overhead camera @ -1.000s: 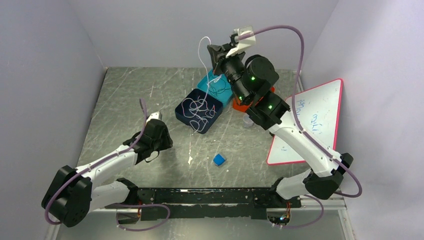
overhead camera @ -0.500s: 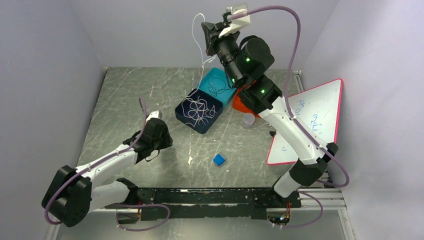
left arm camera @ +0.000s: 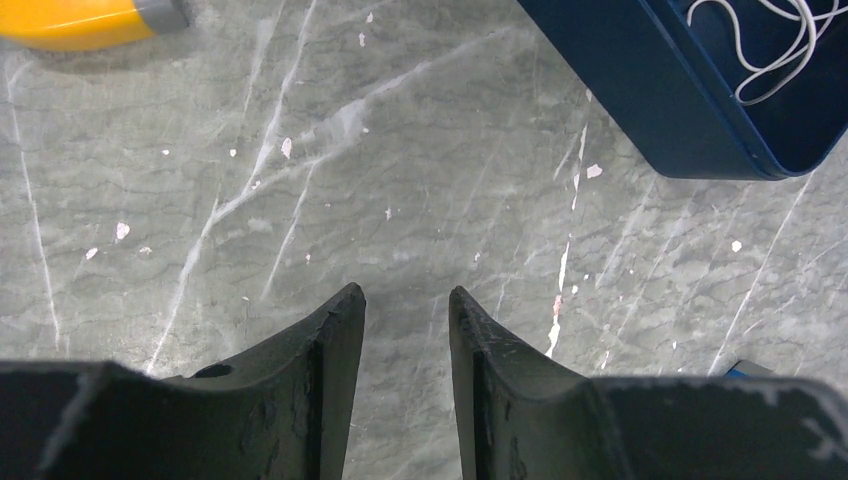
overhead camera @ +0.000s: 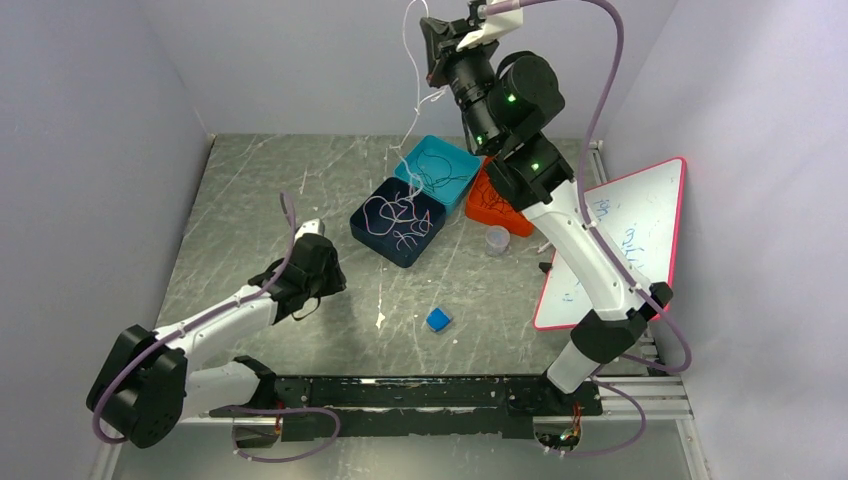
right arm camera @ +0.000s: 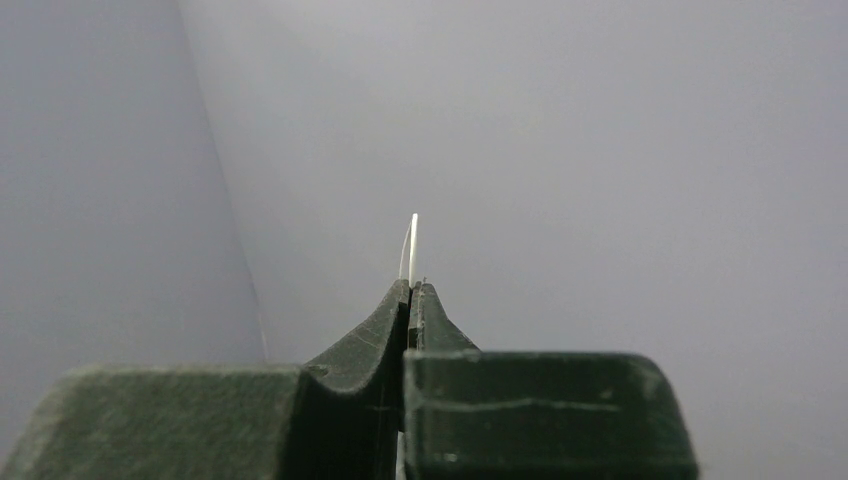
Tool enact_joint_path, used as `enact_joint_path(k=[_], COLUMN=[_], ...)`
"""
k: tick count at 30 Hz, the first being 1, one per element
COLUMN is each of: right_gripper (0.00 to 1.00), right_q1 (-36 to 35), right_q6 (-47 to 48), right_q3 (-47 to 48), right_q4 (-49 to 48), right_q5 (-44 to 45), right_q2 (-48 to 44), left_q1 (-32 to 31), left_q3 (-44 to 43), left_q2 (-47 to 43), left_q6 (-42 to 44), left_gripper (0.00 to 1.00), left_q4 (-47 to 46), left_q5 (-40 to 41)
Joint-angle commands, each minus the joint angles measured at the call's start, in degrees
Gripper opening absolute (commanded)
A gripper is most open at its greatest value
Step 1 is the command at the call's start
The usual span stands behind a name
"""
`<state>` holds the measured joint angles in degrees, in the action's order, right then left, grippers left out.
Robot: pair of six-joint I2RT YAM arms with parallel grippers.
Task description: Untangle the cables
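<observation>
My right gripper (overhead camera: 430, 42) is raised high against the back wall and is shut on a thin white cable (overhead camera: 414, 75). The cable hangs down in kinks above the teal bin (overhead camera: 458, 182). In the right wrist view the jaws (right arm camera: 411, 287) are closed with the cable's tip (right arm camera: 411, 240) poking out above them. More white cable (overhead camera: 395, 218) lies tangled in the dark blue bin (overhead camera: 372, 238). Dark cables (overhead camera: 436, 172) lie in the teal bin. My left gripper (overhead camera: 310, 280) is open and empty, low over the table (left arm camera: 402, 300), to the left of the blue bin (left arm camera: 640, 100).
An orange bin (overhead camera: 497, 208) stands behind the right arm. A small clear cup (overhead camera: 497, 240) and a tilted whiteboard (overhead camera: 625, 240) are on the right. A small blue block (overhead camera: 438, 319) lies mid-table. A yellow object (left arm camera: 80, 20) lies ahead of my left gripper.
My right gripper has risen higher and slightly right with the white cable, whose lower part still reaches into the dark blue bin. The left arm has barely moved.
</observation>
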<state>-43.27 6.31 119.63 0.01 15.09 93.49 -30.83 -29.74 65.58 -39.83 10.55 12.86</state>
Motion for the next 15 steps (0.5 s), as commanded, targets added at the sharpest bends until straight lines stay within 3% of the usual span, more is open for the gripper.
enact_joint_path(k=[1,9,15], right_gripper=[0.00,0.00,0.00], right_q1=[1.35,1.85,2.80], right_q6=[-3.21,-8.49,-9.24], right_q3=[-3.54,-16.19,-19.06], right_q4=[0.95,0.80,0.40], right_q5=[-2.50,-5.19,-5.45], right_q2=[-0.05,-1.77,-2.51], left_q1=[0.43,0.45,0.43], left_q3=[-2.26,-1.75,-1.29], left_q2=[0.59,0.95,0.93], left_q6=[0.54,0.36,0.11], left_gripper=[0.42,0.41,0.41], left_q4=[-0.96,-0.97,-1.14], left_q5=[0.68,0.48,0.41])
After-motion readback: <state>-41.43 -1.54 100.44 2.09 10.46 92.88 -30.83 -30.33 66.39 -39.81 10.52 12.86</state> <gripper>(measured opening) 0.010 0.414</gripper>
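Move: The right hand holds the white cable high up. The dark blue box it is being laid in lies about 6 cm ahead, 7 cm to the left and 57 cm below. The teal box is roughly 20 cm ahead and 3 cm right, the red box some 14 cm ahead and 18 cm right, both about as far down. From the idle left hand, the dark blue box is about 17 cm ahead, 10 cm right and a little lower. With its fingers still shut on the white cable, the right hand turns from its lift and sinks about 15 cm towards the dark blue box, also drifting a few centimetres forward and left. As it comes down, the upward-pointing fingers tip down by nearly 20 degrees to almost level, and the cable goes on hanging from them into the box. ##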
